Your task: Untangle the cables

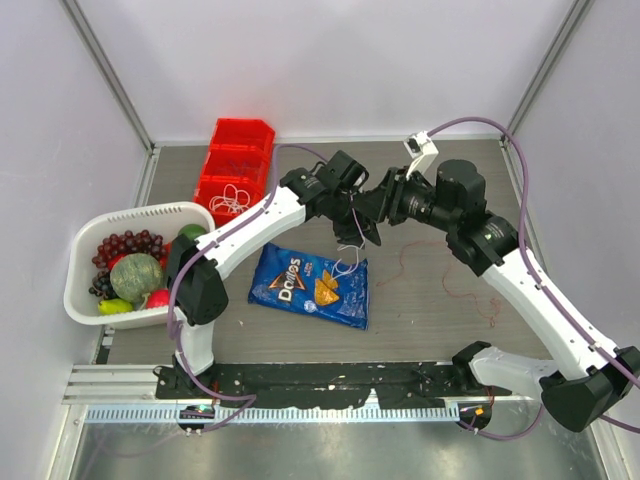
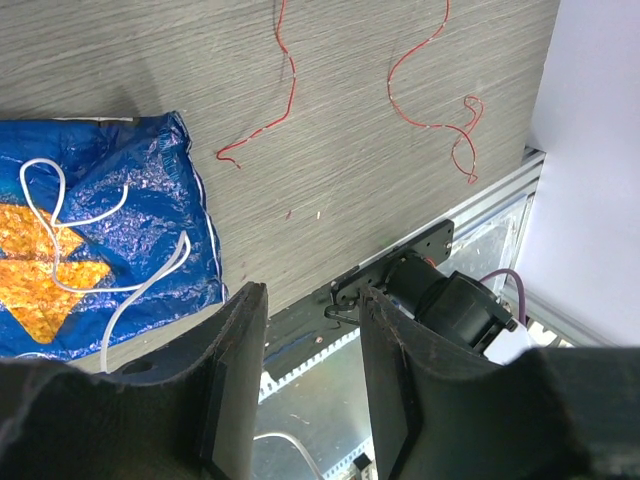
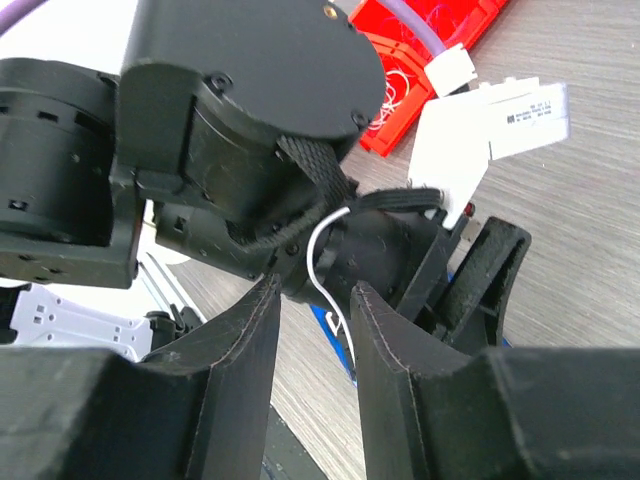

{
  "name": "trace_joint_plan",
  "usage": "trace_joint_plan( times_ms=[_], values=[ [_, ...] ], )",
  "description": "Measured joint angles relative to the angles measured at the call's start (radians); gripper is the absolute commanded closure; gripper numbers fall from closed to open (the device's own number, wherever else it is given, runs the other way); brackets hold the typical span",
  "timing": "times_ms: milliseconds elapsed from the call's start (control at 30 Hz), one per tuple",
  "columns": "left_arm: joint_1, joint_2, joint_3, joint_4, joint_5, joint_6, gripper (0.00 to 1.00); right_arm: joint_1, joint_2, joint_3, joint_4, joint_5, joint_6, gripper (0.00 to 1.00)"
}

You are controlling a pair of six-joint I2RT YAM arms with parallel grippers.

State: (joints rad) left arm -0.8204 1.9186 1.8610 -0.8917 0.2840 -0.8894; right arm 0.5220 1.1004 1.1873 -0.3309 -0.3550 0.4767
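A white cable (image 1: 352, 255) hangs down from where my two grippers meet, and its loops lie on the blue chip bag (image 1: 310, 285). Thin red cables (image 1: 408, 255) lie loose on the table to the right. My left gripper (image 1: 352, 212) hovers above the bag's far edge. In the left wrist view its jaws (image 2: 312, 300) stand apart with nothing between them, and the white cable (image 2: 90, 250) curls on the bag below. My right gripper (image 3: 317, 295) faces the left one, open, with the white cable (image 3: 325, 265) running through the gap, close to one finger and not pinched.
A red bin (image 1: 235, 165) at the back left holds more white cords. A white basket (image 1: 140, 210) of fruit stands at the left. Another red cable (image 1: 482, 302) lies near the right arm. A black rail (image 1: 300, 380) runs along the near edge.
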Motion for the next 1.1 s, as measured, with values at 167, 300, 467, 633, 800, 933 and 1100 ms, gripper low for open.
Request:
trace_joint_plan(
  times_ms=[167, 300, 467, 633, 800, 933, 1100],
  values=[
    [-0.004, 0.000, 0.000, 0.005, 0.000, 0.000, 0.54, 0.006, 0.022, 0.021, 0.031, 0.001, 0.010, 0.66],
    [-0.006, 0.000, 0.000, 0.005, 0.000, 0.001, 0.54, 0.015, 0.039, 0.021, 0.040, -0.001, 0.025, 0.70],
    [-0.006, 0.000, 0.000, 0.005, -0.004, 0.003, 0.52, 0.025, 0.051, 0.021, 0.048, -0.003, 0.034, 0.83],
    [-0.006, 0.000, 0.000, 0.006, -0.009, 0.006, 0.41, 0.026, 0.051, 0.021, 0.054, 0.001, 0.042, 0.99],
    [-0.004, -0.018, -0.053, 0.047, -0.019, 0.025, 0.22, 0.028, 0.034, 0.021, 0.013, 0.064, 0.042, 0.99],
    [0.008, -0.110, -0.225, 0.109, -0.051, 0.051, 0.16, 0.029, -0.026, 0.021, -0.056, 0.156, 0.044, 0.99],
    [0.047, -0.233, -0.369, 0.168, -0.120, 0.082, 0.16, 0.029, -0.122, 0.039, -0.132, 0.280, 0.055, 0.99]
  ],
)
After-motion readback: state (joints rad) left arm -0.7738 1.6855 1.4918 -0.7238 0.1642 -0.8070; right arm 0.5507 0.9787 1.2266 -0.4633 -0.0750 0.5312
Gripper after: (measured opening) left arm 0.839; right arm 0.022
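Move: Just off the right hand's fingertips, the upright end part of the white cable stands about 2 cm to the left and 1 cm ahead, at the same height; from the left hand it is some 13 cm up, 2 cm ahead and 1 cm left. The Doritos bag with the cable's lower loops lies about 9 cm left of the right hand, 7 cm back and 31 cm down. The near red cable is roughly 10 cm right, 1 cm back and 33 cm down. Easing some 2 cm left onto the white cable, the right hand closes its part-open fingers to pinch it near its upper end, then draws it about 6 cm right and a little up, turning some 15 degrees clockwise. The left hand stays put beneath until the pinch, then opens wide, lets the cable draped on its gripper slip clear and backs off about 6 cm left, dipping 2–3 cm. ##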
